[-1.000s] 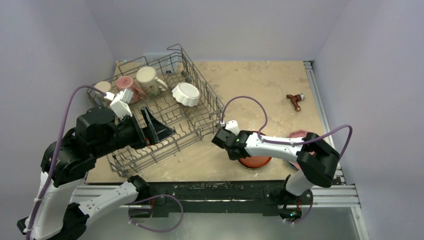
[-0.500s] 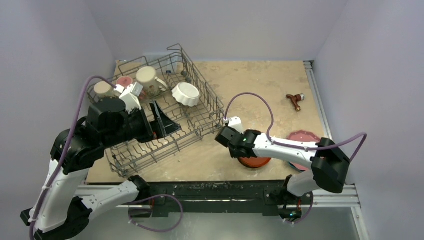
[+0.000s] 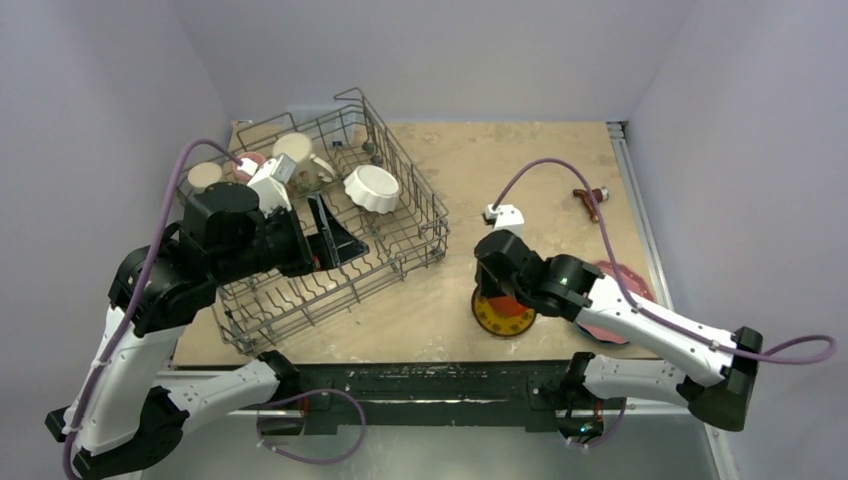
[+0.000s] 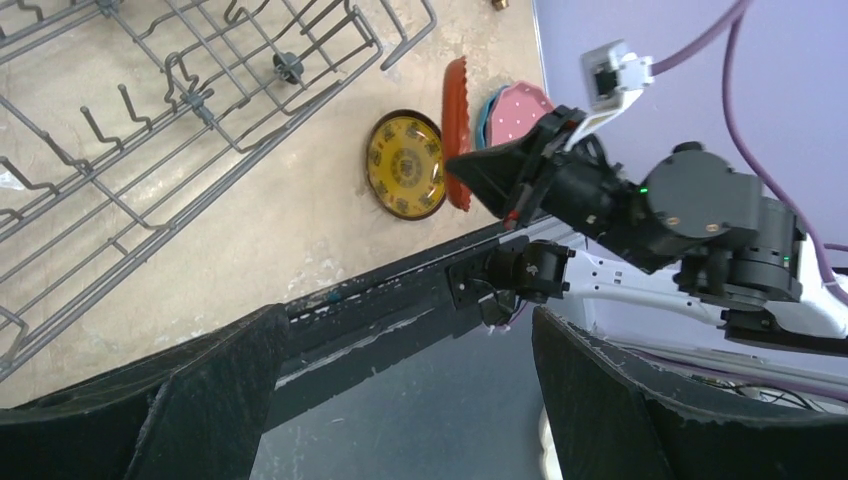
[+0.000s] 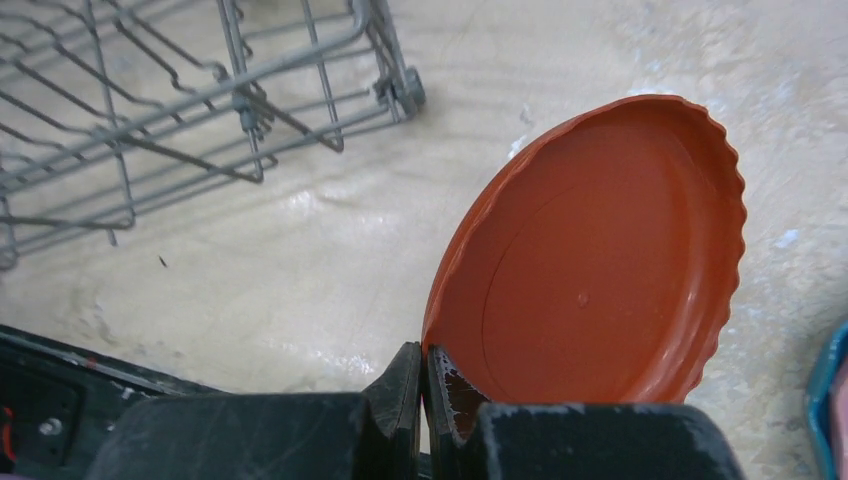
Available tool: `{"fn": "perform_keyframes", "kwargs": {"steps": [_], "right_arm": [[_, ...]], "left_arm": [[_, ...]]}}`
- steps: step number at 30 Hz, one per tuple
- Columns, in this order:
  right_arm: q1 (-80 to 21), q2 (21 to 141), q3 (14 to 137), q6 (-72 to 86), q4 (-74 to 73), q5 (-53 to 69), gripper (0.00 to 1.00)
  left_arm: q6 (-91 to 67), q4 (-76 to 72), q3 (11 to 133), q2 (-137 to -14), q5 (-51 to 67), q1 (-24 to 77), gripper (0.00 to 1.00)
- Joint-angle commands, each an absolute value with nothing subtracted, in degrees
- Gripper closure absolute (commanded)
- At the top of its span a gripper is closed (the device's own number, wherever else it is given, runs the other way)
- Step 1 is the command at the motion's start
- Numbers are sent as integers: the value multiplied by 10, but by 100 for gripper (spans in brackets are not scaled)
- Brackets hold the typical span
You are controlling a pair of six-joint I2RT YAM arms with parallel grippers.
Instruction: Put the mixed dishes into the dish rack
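The grey wire dish rack [image 3: 300, 290] stands at the left and holds the beige mug [image 3: 206, 176], pink mug [image 3: 245, 162], cream mug [image 3: 293, 150] and white fluted bowl [image 3: 371, 187]. My left gripper [image 3: 335, 240] hovers open and empty over the rack's middle. My right gripper [image 3: 503, 293] is shut on the rim of the red-orange plate [image 5: 600, 260], holding it tilted on edge just right of the rack's corner [image 5: 400, 90]. The pink dotted plate [image 4: 520, 115] lies on the blue plate [image 4: 490, 105] at the right, partly hidden by the arm.
A round yellow patterned dish [image 3: 503, 315] lies on the table under the raised plate, and it also shows in the left wrist view [image 4: 405, 165]. A small brown-red object [image 3: 590, 200] lies at the far right. A black rail [image 3: 450, 380] runs along the table's front edge.
My right arm has swung round and tipped the red-orange plate up from flat onto its edge, uncovering the yellow dish. My left gripper has shifted a little right over the rack.
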State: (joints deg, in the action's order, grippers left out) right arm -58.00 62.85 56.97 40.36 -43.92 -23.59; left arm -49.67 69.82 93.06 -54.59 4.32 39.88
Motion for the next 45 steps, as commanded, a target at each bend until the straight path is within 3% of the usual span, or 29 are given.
{"fn": "perform_keyframes", "kwargs": {"steps": [1, 7, 13, 21, 32, 39, 45], "right_arm": [[-542, 592, 642, 389, -493, -278, 100], [-473, 579, 760, 332, -482, -245, 100], [-471, 666, 974, 251, -456, -232, 100], [-475, 825, 1166, 180, -312, 43, 100], [-603, 1024, 1235, 336, -17, 211, 100], [-669, 1156, 1308, 418, 92, 242, 100], [-707, 1197, 1240, 510, 221, 220, 100]], "left_arm": [[-466, 681, 971, -559, 50, 399, 9], [-438, 701, 1022, -583, 38, 400, 9], [-409, 728, 1083, -586, 2, 399, 9], [-352, 673, 1104, -510, -74, 399, 8], [-310, 683, 1162, -419, -206, 399, 7], [-304, 727, 1229, -417, -216, 399, 8], [-302, 746, 1249, -429, -198, 399, 9]]}}
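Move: The red plate is already pinched by its rim in the right hand. From that hand the middle of the dish rack lies some 34 cm to the left, 18 cm ahead and 12 cm lower; the white bowl in the rack is about 22 cm left and 27 cm ahead, the white mug 40 cm left and 36 cm ahead, both roughly 8 cm below. From the empty left hand, the rack's middle is about 23 cm ahead, 10 cm left and 33 cm down. The red plate, still pinched by its rim, is lifted fast by the right hand, about 35 cm, then swept some 40 cm left and a little back, sinking slightly, to high over the rack's near-left end, while the wrist rolls and turns counter-clockwise until the fingers point left. The open, empty left hand clears out left, up and back, tipping upward some 45 degrees. ##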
